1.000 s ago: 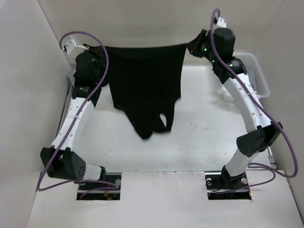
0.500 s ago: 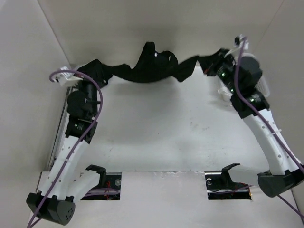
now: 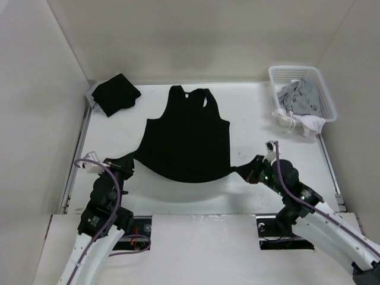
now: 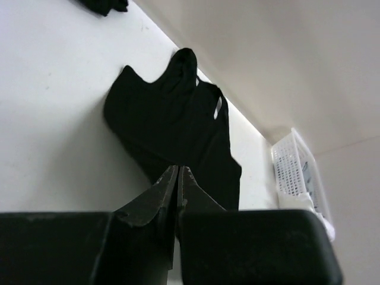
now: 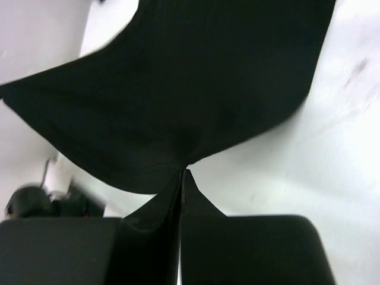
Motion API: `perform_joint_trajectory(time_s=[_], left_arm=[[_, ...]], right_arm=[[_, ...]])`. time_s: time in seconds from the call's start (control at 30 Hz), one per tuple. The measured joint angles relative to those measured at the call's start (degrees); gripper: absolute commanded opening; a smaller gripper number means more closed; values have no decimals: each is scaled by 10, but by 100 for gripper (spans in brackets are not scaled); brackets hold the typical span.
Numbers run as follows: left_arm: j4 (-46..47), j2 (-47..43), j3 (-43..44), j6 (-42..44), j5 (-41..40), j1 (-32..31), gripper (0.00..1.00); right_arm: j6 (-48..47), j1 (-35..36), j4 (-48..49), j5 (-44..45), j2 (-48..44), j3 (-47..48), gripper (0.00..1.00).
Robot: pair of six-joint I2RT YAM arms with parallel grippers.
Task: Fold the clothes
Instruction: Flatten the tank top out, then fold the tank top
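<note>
The clothes [image 3: 185, 139], a black sleeveless top, are spread out with the straps toward the far wall and the hem toward me, held up above the table. My left gripper [image 3: 127, 165] is shut on the hem's left corner, which is stretched out to it. My right gripper [image 3: 250, 173] is shut on the hem's right corner. In the left wrist view the closed fingertips [image 4: 178, 168] point at the garment [image 4: 172, 124]. In the right wrist view the fabric [image 5: 196, 89] runs into a pinched point at the closed tips [image 5: 183, 171].
A folded black cloth [image 3: 116, 94] lies at the back left corner. A white basket [image 3: 325, 98] holding pale grey and white garments stands at the back right. Walls close in the table on the left, back and right.
The garment hung between raised grippers at the back, then swung over. Both arms have drawn back toward the near edge and its hem is still held above the table.
</note>
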Motion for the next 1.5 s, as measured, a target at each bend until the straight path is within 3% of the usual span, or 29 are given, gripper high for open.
perform_joint_trajectory(time_s=[0.13,0.3,0.4,0.53,0.8,1.03,1.1,1.23,1.3,1.43,1.47,1.5], left_arm=[[-93,-42,0,-39,-9,6,1],[-95,42,1,-53,-14,12,1],[-11,162,4,-45,-18,21,1],[116,362,50,-25,-21,49,1],[348,778,317,14,-14,108,1],[381,1021,525,31,9,147,2],[379,1071,584,35,11,153,10],[379,1171,705,41,20,158,38],[377,1189,719,40,27,158,42],[389,1158,642,52,31,155,44],[393,1136,605,56,30,153,44],[399,1107,564,61,29,148,44]], right_arm=[[67,80,-58,39,-79,-46,0],[99,134,-93,95,-48,-33,0],[77,89,-73,100,59,16,0],[34,-29,10,69,225,103,0],[-14,-176,126,-11,536,357,0],[-19,-244,145,-58,781,615,0],[-15,-254,145,-64,839,678,5],[1,-265,142,-67,935,778,45],[4,-266,140,-67,954,786,54],[-5,-256,146,-57,924,725,58],[-7,-251,148,-52,900,692,55],[-9,-244,153,-45,866,648,46]])
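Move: Both hands hold the tank top by its hem corners, closed and raised, with the body stretched out ahead. From the left hand, the shoulder straps it is folding towards lie about 42 cm ahead, 27 cm to the right and 12 cm below; the black clothes stack is some 40 cm ahead and 18 cm left. From the right hand, those straps are about 42 cm ahead, 25 cm left and 8 cm below, and the basket is roughly 42 cm ahead and 40 cm right. Still pinching the hem corners, both hands dip back slightly, the right by about 5 cm, then sweep fast and low forward over the tank top to some 42 cm beyond their start, carrying the hem to the straps. There they open and let go while sinking, the left ending about 9 cm lower, and draw back about 5 cm. The right wrist turns some 20 degrees clockwise; the left tips down. ##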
